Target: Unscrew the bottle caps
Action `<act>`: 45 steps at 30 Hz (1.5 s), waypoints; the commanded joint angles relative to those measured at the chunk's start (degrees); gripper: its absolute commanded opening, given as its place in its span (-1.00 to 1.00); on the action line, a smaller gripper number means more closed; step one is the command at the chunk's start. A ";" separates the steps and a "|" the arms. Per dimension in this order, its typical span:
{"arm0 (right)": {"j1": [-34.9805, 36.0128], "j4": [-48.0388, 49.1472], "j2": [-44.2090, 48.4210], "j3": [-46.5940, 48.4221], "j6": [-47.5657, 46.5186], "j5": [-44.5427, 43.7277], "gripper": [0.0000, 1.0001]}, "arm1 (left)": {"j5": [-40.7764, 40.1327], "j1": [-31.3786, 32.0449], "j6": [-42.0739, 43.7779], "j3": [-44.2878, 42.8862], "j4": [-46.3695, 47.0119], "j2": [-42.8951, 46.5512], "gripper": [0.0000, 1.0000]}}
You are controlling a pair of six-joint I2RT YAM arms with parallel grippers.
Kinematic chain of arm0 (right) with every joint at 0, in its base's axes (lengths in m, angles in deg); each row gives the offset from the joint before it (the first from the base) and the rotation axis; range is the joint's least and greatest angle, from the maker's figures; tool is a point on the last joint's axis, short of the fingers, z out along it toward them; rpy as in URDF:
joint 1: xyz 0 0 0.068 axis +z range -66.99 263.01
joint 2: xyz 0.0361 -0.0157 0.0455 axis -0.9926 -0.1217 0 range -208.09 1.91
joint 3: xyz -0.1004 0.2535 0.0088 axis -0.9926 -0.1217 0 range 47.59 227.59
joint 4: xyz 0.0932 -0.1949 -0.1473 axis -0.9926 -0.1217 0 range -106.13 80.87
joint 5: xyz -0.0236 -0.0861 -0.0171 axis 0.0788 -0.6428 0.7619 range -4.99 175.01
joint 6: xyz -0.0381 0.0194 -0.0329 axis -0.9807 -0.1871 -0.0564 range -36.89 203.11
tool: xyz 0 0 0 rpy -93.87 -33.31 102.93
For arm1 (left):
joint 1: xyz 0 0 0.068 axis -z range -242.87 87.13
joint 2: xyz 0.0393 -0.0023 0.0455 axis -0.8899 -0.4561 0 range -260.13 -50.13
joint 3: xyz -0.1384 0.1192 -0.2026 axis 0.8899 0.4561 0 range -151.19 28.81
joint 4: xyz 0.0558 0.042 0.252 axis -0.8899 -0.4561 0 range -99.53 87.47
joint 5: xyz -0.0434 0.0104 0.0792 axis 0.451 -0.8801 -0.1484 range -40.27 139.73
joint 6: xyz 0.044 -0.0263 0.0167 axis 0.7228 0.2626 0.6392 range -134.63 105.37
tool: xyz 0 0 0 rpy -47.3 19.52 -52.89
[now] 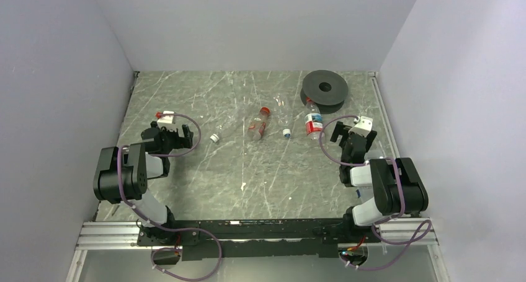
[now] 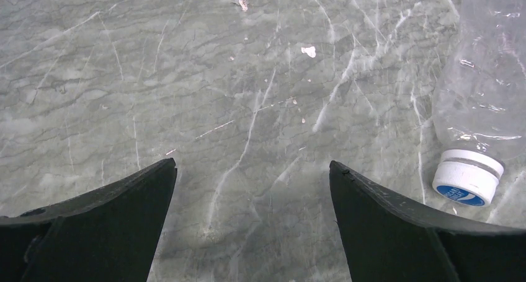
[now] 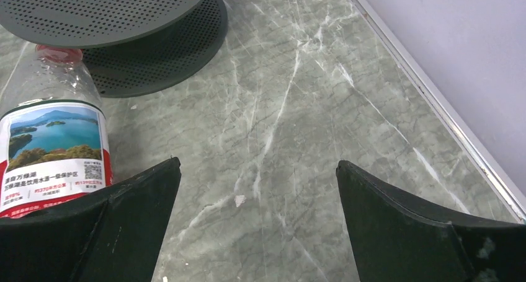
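Several small clear bottles lie on the marble table. A plain bottle with a white cap lies just right of my left gripper, which is open over bare table. A bottle with a red cap and another plain one with a white cap lie mid-table. A red-labelled bottle lies left of my open right gripper, its neck towards the spool. Neither gripper holds anything.
A big black spool disc sits at the back right, just behind the labelled bottle. A metal rail and the grey wall run along the table's right edge.
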 commanded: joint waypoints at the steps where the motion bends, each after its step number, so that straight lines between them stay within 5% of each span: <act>1: -0.04 3.56 0.70 -0.33 -0.32 0.32 1.00 | -0.28 -0.05 0.44 0.04 2.85 0.09 0.98; 11: -0.14 0.03 2.91 0.98 0.07 -2.18 0.99 | -0.15 -0.03 0.35 0.00 2.69 0.11 0.98; 14: 0.50 -22.45 8.57 9.82 5.30 -6.63 0.99 | 2.09 -0.37 0.58 -0.50 1.33 0.79 0.98; 16: 0.47 -36.24 8.78 17.69 7.72 -7.59 0.99 | 2.75 -0.50 0.72 -2.64 -4.55 3.20 0.98; 19: 0.22 -49.13 6.21 26.47 21.65 -6.63 1.00 | 10.34 -1.03 6.08 -16.44 -32.15 5.93 0.98; 21: -0.10 -55.61 5.45 30.30 29.47 -0.70 1.00 | 12.07 -1.30 6.25 -23.66 -45.71 5.52 0.98; 24: -0.10 -59.78 4.20 35.25 29.17 11.00 1.00 | 13.65 -1.88 7.41 -28.59 -56.15 6.77 0.98; 26: 2.11 -61.26 4.41 37.21 27.18 14.19 0.99 | 13.16 -2.41 7.78 -30.55 -60.00 9.10 0.98; 33: 26.46 -79.95 -3.78 56.28 27.31 -7.83 0.99 | 16.68 -3.48 12.68 -42.03 -80.77 10.53 0.98; 45: 44.97 -86.28 -7.41 64.83 31.67 -14.34 0.99 | -8.37 8.76 18.91 -44.31 -70.72 -3.82 0.98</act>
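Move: The cola bottle with the red cap lies about 36 cm left of the right hand and 7 cm ahead, some 5 cm lower. The labelled water bottle is 15 cm left and 8 ahead of that hand, a clear bottle 27 left and 10 ahead, the black spool 9 left and 24 ahead. From the left hand, the left clear bottle is 20 cm right, 7 ahead and slightly lower; the cola bottle is 33 right, 5 ahead. The right hand heads for the cola bottle: up about 9 cm and a little forward, then a fast sweep some 30 cm left over the labelled bottle, drawing back and slowing, turning counter-clockwise and tipping down about 20 degrees. The left hand rises 12 cm, swinging out and back, then sinks about 5 cm and edges right towards the left clear bottle, tipping down. Both stay open, touching nothing. ##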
